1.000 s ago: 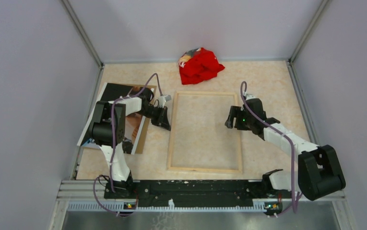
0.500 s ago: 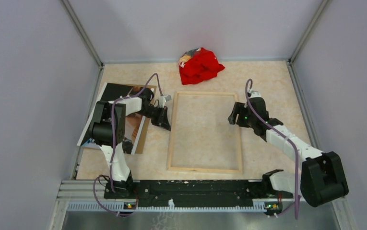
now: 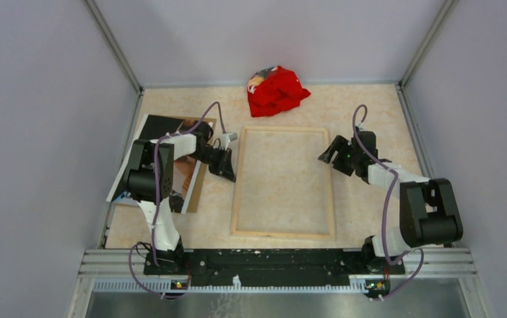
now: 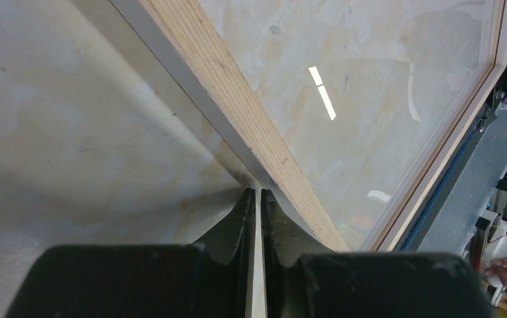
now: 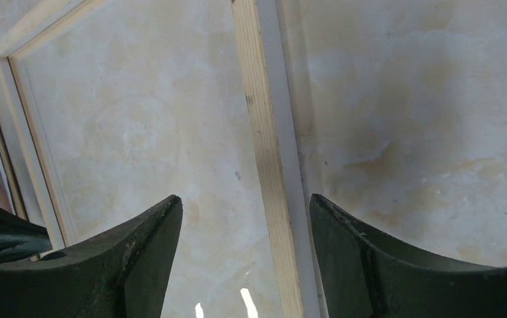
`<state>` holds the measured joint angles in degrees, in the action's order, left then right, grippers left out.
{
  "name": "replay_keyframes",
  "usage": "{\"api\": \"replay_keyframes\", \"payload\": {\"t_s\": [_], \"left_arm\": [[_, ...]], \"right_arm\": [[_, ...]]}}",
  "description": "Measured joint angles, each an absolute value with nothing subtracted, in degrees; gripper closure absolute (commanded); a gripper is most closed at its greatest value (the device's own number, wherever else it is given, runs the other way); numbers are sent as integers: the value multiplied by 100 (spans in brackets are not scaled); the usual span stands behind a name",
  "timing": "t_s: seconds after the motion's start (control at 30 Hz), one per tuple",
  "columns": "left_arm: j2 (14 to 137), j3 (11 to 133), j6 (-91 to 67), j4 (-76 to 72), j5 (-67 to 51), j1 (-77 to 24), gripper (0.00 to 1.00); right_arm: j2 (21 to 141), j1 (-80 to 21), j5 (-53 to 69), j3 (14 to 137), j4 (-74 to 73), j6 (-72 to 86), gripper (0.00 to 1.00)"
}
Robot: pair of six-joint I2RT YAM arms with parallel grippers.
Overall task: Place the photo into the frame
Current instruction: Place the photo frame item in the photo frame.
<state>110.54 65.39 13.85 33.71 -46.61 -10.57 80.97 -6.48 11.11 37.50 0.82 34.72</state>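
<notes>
The frame [image 3: 283,233] lies flat in the middle of the table, pale wood back up, with the table showing through its clear pane. The photo [image 3: 154,126], dark with orange-brown patches, lies at the left and is partly covered by my left arm. My left gripper [image 3: 229,173] is shut, its tips [image 4: 258,193] low against the outer side of the frame's left rail [image 4: 237,99], with nothing seen between them. My right gripper [image 3: 329,153] is open, its fingers [image 5: 161,225] astride the frame's right rail [image 5: 264,132] and above it.
A crumpled red cloth [image 3: 276,89] lies at the back, just beyond the frame. A brown board edge [image 3: 199,185] shows under the photo's right side. Grey walls close in on the left, the right and the back.
My right arm has folded back and its gripper has shifted right and toward the back, onto the frame's right rail. The left arm, the frame and the photo have not moved.
</notes>
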Motion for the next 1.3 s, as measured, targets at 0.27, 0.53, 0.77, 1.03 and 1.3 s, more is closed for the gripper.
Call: {"api": "replay_keyframes", "payload": {"t_s": [0.27, 0.53, 0.77, 1.03, 1.3], "left_arm": [[11006, 6600, 1667, 3647, -4558, -980, 85], [10969, 6530, 1699, 3555, -4536, -1035, 85], [10982, 6532, 1619, 3516, -4515, -1361, 85], [10975, 7081, 1767, 3953, -4195, -1280, 69], [9957, 8392, 2233, 4766, -2888, 49, 1]], "right_arm": [[9008, -510, 1664, 3885, 891, 3850, 29], [9214, -508, 1796, 3955, 1199, 4010, 30], [9212, -458, 1643, 4027, 1122, 4021, 30], [8547, -567, 1365, 4307, 255, 3861, 22], [7776, -2709, 368, 5675, -762, 3494, 1]]}}
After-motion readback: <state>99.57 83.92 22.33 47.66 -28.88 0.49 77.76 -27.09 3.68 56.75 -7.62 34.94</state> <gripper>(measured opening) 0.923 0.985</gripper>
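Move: My left hand's fingertips are down at the outside of the frame's left side; the frame's middle lies about 15 cm right and 2 cm back. The photo on its backing board lies some 22 cm left and 6 cm ahead, and the red cloth about 32 cm ahead and 14 cm right. From my right hand, low by the right side, the frame's middle is about 14 cm left, 3 cm back and 4 cm down, and the photo about 50 cm left, 4 cm ahead. I ease my nearly shut left fingers a centimetre left, then push the frame's left side about 2 cm right, while my right hand dips 2 cm, goes 3 cm forward at the right side and yields slightly. Then both hands lift some 12 cm, opening wide: the left swings left and forward to the photo's near-hand edge, the right sweeps left over the frame's far end. ##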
